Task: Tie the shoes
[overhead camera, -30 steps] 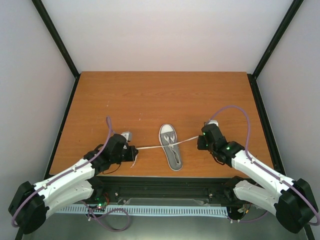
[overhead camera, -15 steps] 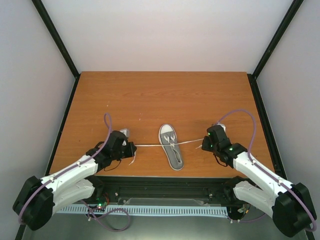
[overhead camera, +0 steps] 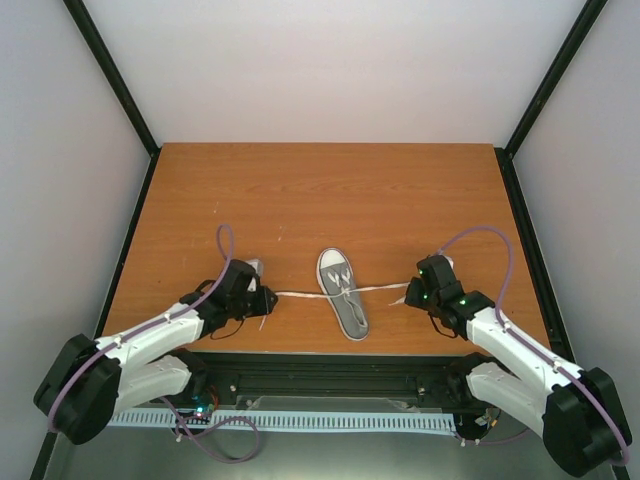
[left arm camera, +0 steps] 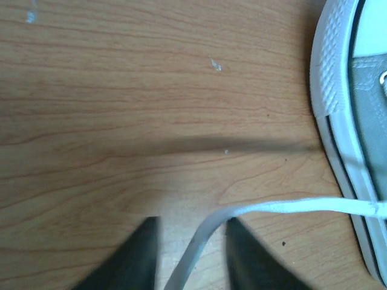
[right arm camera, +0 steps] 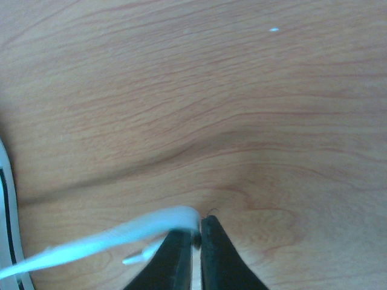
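The small grey shoe [overhead camera: 345, 303] with a white toe cap lies near the table's front edge, toe pointing away from the arms. Its white sole rim [left arm camera: 332, 72] fills the right side of the left wrist view. One white lace [overhead camera: 296, 294] runs left from the eyelets to my left gripper [overhead camera: 266, 298]. That gripper [left arm camera: 190, 228] is open, and the lace [left arm camera: 290, 207] passes loosely between its fingers. The other lace [overhead camera: 385, 288] runs right to my right gripper [overhead camera: 410, 293]. My right gripper [right arm camera: 199, 226] is shut on the bent end of this lace [right arm camera: 121, 232].
The wooden table [overhead camera: 330, 200] sits inside a black frame with white walls behind and at both sides. Both arms lie low along the front edge, one on each side of the shoe.
My left gripper has parted its jaws, and the lace now lies loose between them. The right gripper has shifted slightly rightward and nearer, still pinching its lace.
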### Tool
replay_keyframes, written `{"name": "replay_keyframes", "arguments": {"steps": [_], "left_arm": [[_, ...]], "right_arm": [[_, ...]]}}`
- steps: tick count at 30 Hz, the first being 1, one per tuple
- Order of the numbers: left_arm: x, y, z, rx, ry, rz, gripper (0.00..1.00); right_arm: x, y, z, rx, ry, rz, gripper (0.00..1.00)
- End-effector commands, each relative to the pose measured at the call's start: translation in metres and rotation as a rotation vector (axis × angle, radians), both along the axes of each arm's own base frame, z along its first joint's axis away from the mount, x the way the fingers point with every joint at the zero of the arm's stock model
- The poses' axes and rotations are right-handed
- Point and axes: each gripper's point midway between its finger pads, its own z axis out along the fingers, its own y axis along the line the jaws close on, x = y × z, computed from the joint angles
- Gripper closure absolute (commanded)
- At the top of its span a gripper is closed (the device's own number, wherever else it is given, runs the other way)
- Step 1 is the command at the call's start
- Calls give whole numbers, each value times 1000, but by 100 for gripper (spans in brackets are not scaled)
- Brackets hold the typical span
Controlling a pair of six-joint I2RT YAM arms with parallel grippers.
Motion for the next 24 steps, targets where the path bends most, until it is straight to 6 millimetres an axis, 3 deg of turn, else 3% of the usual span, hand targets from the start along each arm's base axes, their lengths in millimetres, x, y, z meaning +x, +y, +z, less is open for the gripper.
{"name": "replay_keyframes", "arguments": {"steps": [1, 2, 3, 5, 8, 10, 12, 16, 19, 24], "left_arm": [[10, 10, 15, 102, -44, -28, 35], [11, 14, 17, 126, -45, -24, 24], [12, 16, 19, 140, -50, -22, 18], [14, 12, 29, 121, -72, -27, 11], [19, -4, 51, 18, -126, -51, 10], [23, -20, 66, -67, -159, -85, 9], [28, -37, 76, -141, -182, -124, 10], [37, -63, 79, -224, -168, -191, 12], [44, -77, 77, -260, -166, -228, 13], [54, -82, 61, -209, -163, -251, 13]], "right_arm": [[1, -12, 8, -9, -25, -64, 81], [1, -12, 10, -4, -29, -63, 72], [1, -11, 12, 0, -34, -63, 56], [0, -13, 16, 2, -45, -68, 39], [1, -9, 25, 22, -73, -42, 26], [3, 5, 36, 71, -115, 35, 21], [2, 37, 51, 181, -167, 199, 14], [-12, 90, 69, 319, -186, 468, 14], [-27, 120, 66, 330, -134, 602, 14], [-41, 146, 49, 295, -73, 690, 20]]}}
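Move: Both hands hold an end of the lace stretched level across the shoe. The knot lies about 16 cm to the left hand's right and 1 cm ahead, roughly at its height; the white toe cap is 9 cm ahead and 14 cm right of that hand. For the right hand the knot is some 15 cm left, level fore and aft and about 1 cm lower, with the heel 9 cm back and 13 cm left. Both hands let go of the lace ends, fingers spreading wide as they lift. The left rises and then slides right, about 6 cm, and forward towards the shoe; the right climbs some 4 cm, then sweeps about 12 cm left and slightly back in to the knot, turning roughly 30 degrees counter-clockwise. ##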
